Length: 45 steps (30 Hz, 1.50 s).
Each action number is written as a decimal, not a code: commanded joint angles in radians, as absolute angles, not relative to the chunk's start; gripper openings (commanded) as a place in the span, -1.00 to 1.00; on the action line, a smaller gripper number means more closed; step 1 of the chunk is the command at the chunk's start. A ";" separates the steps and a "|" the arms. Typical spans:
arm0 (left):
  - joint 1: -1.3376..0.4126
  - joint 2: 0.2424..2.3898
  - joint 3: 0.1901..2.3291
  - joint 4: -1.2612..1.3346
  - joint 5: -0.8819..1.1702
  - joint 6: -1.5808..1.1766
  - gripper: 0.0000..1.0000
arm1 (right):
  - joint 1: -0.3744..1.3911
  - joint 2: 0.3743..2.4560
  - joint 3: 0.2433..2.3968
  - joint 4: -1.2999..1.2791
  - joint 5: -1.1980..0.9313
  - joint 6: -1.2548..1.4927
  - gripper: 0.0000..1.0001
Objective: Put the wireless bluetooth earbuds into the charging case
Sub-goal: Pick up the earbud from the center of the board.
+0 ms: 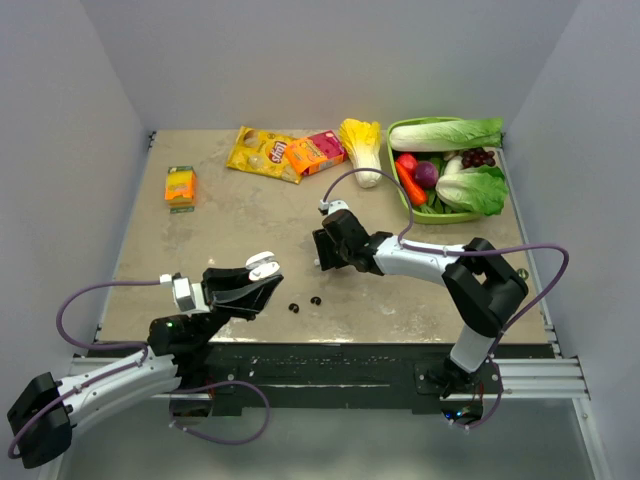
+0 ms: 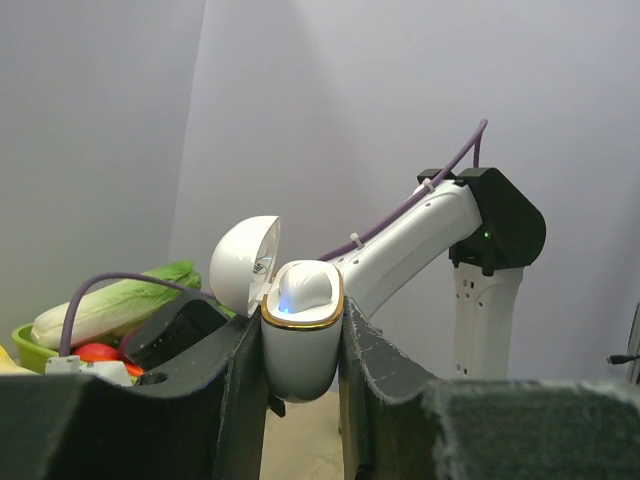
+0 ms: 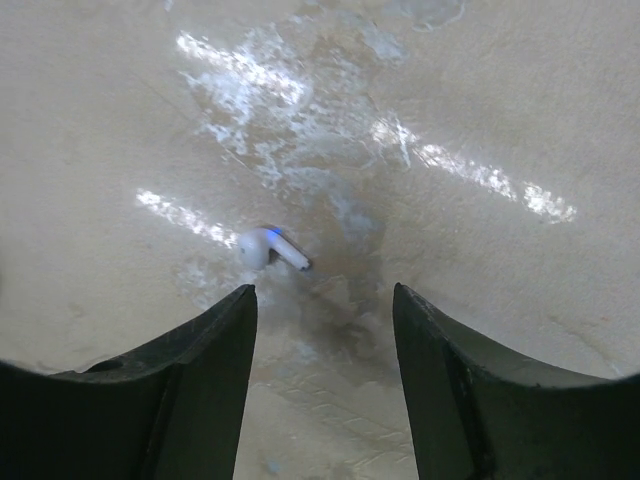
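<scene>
My left gripper [image 1: 258,280] is shut on the white charging case [image 2: 300,350], held upright above the table's front left. The case has a gold rim and its lid [image 2: 243,265] stands open. One white earbud [image 2: 308,285] sits in the case with a small blue light beside it. A second white earbud [image 3: 268,248] lies on the table, just beyond the left fingertip of my right gripper [image 3: 322,300]. That gripper [image 1: 322,254] is open, low over the table's middle, with nothing between its fingers. Two tiny black earbuds [image 1: 294,307] [image 1: 316,300] lie near the front edge between the arms.
A green basket [image 1: 411,205] of vegetables stands at the back right, with a yellow cabbage [image 1: 362,145] beside it. A yellow snack bag [image 1: 262,152] and an orange box [image 1: 315,152] lie at the back. A small orange box [image 1: 181,185] lies at the left.
</scene>
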State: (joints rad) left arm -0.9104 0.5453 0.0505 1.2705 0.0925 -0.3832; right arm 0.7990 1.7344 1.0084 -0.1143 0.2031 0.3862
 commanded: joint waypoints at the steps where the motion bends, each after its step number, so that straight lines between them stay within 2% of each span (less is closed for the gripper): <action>1: -0.914 0.561 -0.063 1.341 0.087 -0.393 -1.00 | 0.796 1.747 1.077 -0.134 0.144 0.445 0.19; 7: -0.914 0.557 -0.064 1.333 0.091 -0.399 -1.00 | 0.818 1.775 1.114 -0.136 0.140 0.393 0.08; 11: -0.914 0.543 -0.063 1.312 0.086 -0.397 -1.00 | 0.844 1.789 1.169 -0.218 0.236 0.296 0.01; 14: -0.914 0.535 -0.064 1.305 0.081 -0.394 -1.00 | 0.845 1.747 1.128 -0.224 0.290 0.293 -0.24; 15: -0.914 0.538 -0.063 1.305 0.081 -0.394 -1.00 | 0.845 1.718 1.111 -0.203 0.290 0.293 -0.49; 17: -0.914 0.546 -0.063 1.308 0.081 -0.394 -1.00 | 0.847 1.706 1.069 -0.186 0.272 0.296 -0.73; 18: -0.914 0.557 -0.061 1.312 0.081 -0.396 -1.00 | 0.847 1.706 1.060 -0.177 0.265 0.299 -0.92; 19: -0.914 0.561 -0.061 1.324 0.084 -0.397 -1.00 | 0.847 1.710 1.052 -0.170 0.250 0.301 -1.00; 33: -0.914 0.555 -0.063 1.305 0.083 -0.390 -1.00 | 0.854 1.824 1.104 -0.144 0.100 0.299 -1.00; 45: -0.914 0.548 -0.066 1.293 0.083 -0.387 -1.00 | 0.854 1.904 1.167 -0.153 0.129 0.331 -1.00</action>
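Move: The white earbud lies on the board just off my open right fingers: about 3 cm to the left, 1 cm farther out and 3 cm below. One small black bead lies roughly 7 cm back and 3 cm left of my right hand, the other some 9 cm back and 8 cm left. From my left hand, holding the open case up high, the earbud is about 20 cm ahead, 8 cm right and 32 cm down. With my right hand I rise a little and swing left, then ease back and to the right as my fingers close fully on nothing. Then I sink and go left again, ending about 4 cm left and 2 cm lower than I began, turned some 10 degrees counter-clockwise, nudging forward with shut fingertips right beside the earbud's round head. ##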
